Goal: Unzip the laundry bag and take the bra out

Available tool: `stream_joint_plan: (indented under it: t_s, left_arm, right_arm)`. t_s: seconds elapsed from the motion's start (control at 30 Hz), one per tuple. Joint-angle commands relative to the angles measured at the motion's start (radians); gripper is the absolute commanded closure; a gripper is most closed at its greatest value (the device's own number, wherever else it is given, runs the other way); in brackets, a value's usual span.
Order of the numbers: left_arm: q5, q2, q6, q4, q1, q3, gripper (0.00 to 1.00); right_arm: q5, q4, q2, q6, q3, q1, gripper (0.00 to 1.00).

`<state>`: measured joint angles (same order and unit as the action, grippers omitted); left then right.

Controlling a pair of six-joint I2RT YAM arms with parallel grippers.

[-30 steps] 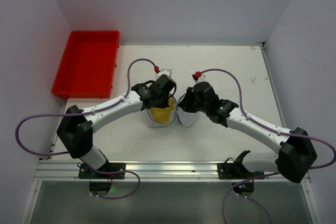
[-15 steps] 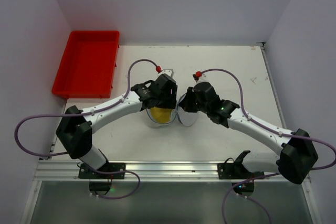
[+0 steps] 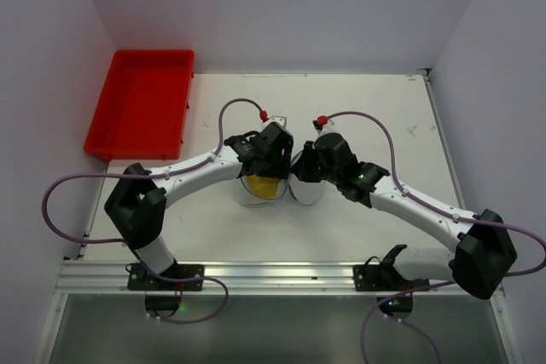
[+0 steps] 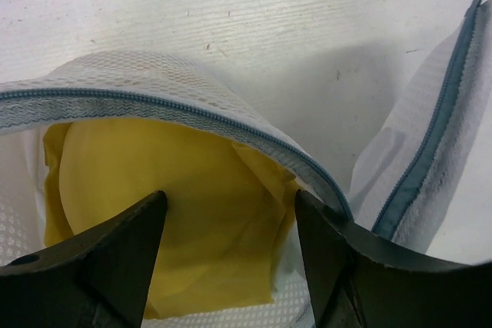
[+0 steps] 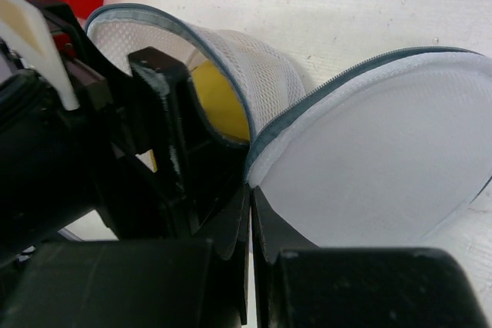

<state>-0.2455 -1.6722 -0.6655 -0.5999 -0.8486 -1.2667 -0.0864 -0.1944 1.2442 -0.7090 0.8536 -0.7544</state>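
The laundry bag stands unzipped mid-table, white mesh with a blue-grey zip rim. Its round lid is folded out to the right. The yellow bra lies inside the bag, also seen as a yellow patch from above. My left gripper is open over the bag's mouth, one finger on each side of the bra, not closed on it. My right gripper is shut on the edge of the lid, right beside the left gripper.
A red plastic tray sits at the table's far left corner. The two wrists are almost touching above the bag. White walls close the table in on the left, back and right.
My left gripper has gone from shut to open and shifted slightly right over the bag's mouth. The right gripper keeps its hold on the lid.
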Motion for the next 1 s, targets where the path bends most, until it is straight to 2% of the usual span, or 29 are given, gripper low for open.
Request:
stream_joint_plan:
  t_s: [0.0,0.13,0.23,0.3,0.4,0.43,0.5,0.53,0.57,0.77,0.97]
  left_arm:
    - [-0.031,-0.037,-0.006,0.012,-0.007,-0.033,0.28]
    - [-0.104,-0.070,-0.028,-0.004,-0.007,-0.033,0.32]
    - [-0.142,-0.090,-0.037,-0.026,-0.007,-0.028,0.38]
    - [-0.158,-0.092,-0.042,-0.024,-0.007,-0.013,0.46]
    - [-0.182,-0.093,-0.049,-0.017,-0.006,-0.002,0.61]
    - [-0.189,-0.093,-0.048,-0.012,-0.006,0.000,0.72]
    - [-0.190,-0.093,-0.045,-0.011,-0.006,0.000,0.84]
    - [-0.189,-0.092,-0.043,-0.009,-0.006,0.000,0.94]
    - [-0.187,-0.090,-0.042,-0.006,-0.006,0.000,0.98]
    - [-0.201,-0.049,-0.036,0.005,-0.003,0.024,1.00]
    - [-0.212,0.101,-0.039,0.035,0.036,0.110,1.00]
  right_arm:
    - [0.005,0.047,-0.032,0.025,0.018,-0.005,1.00]
    - [0.019,0.047,-0.045,0.019,0.016,-0.006,1.00]
    - [0.019,0.047,-0.058,0.020,0.015,-0.005,1.00]
    - [0.019,0.046,-0.065,0.020,0.015,-0.006,1.00]
    - [0.023,0.046,-0.069,0.017,0.015,-0.005,1.00]
    - [0.030,0.046,-0.072,0.017,0.015,-0.006,1.00]
    - [0.033,0.047,-0.075,0.016,0.012,-0.008,1.00]
    - [0.031,0.047,-0.077,0.016,0.012,-0.008,1.00]
    - [0.030,0.047,-0.081,0.016,0.010,-0.010,1.00]
    - [-0.001,0.046,-0.089,0.028,-0.002,-0.010,1.00]
    - [-0.049,0.096,-0.132,0.068,-0.088,-0.008,1.00]
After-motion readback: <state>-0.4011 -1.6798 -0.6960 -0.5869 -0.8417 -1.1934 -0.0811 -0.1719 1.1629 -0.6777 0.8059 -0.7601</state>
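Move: The yellow bra lies in the open laundry bag just under my left hand's spread fingers, about 4 cm down and 2 cm to the left. The bag's far zip edge arches roughly 4 cm ahead of that hand; its folded-out flap is some 9 cm to that hand's right and 3 cm nearer me. From my right hand, which already pinches the zip edge, the bra is about 7 cm left and 6 cm lower. I push my open left hand about 3 cm deeper into the bag, easing a little forward, and shut the fingers on the yellow cloth as I bottom out. Then, fingers closed, I draw left some 2 cm and begin to rise. My right hand keeps its pinch on the zip edge and lifts it about 1.5 cm, sinking slightly at the end. ##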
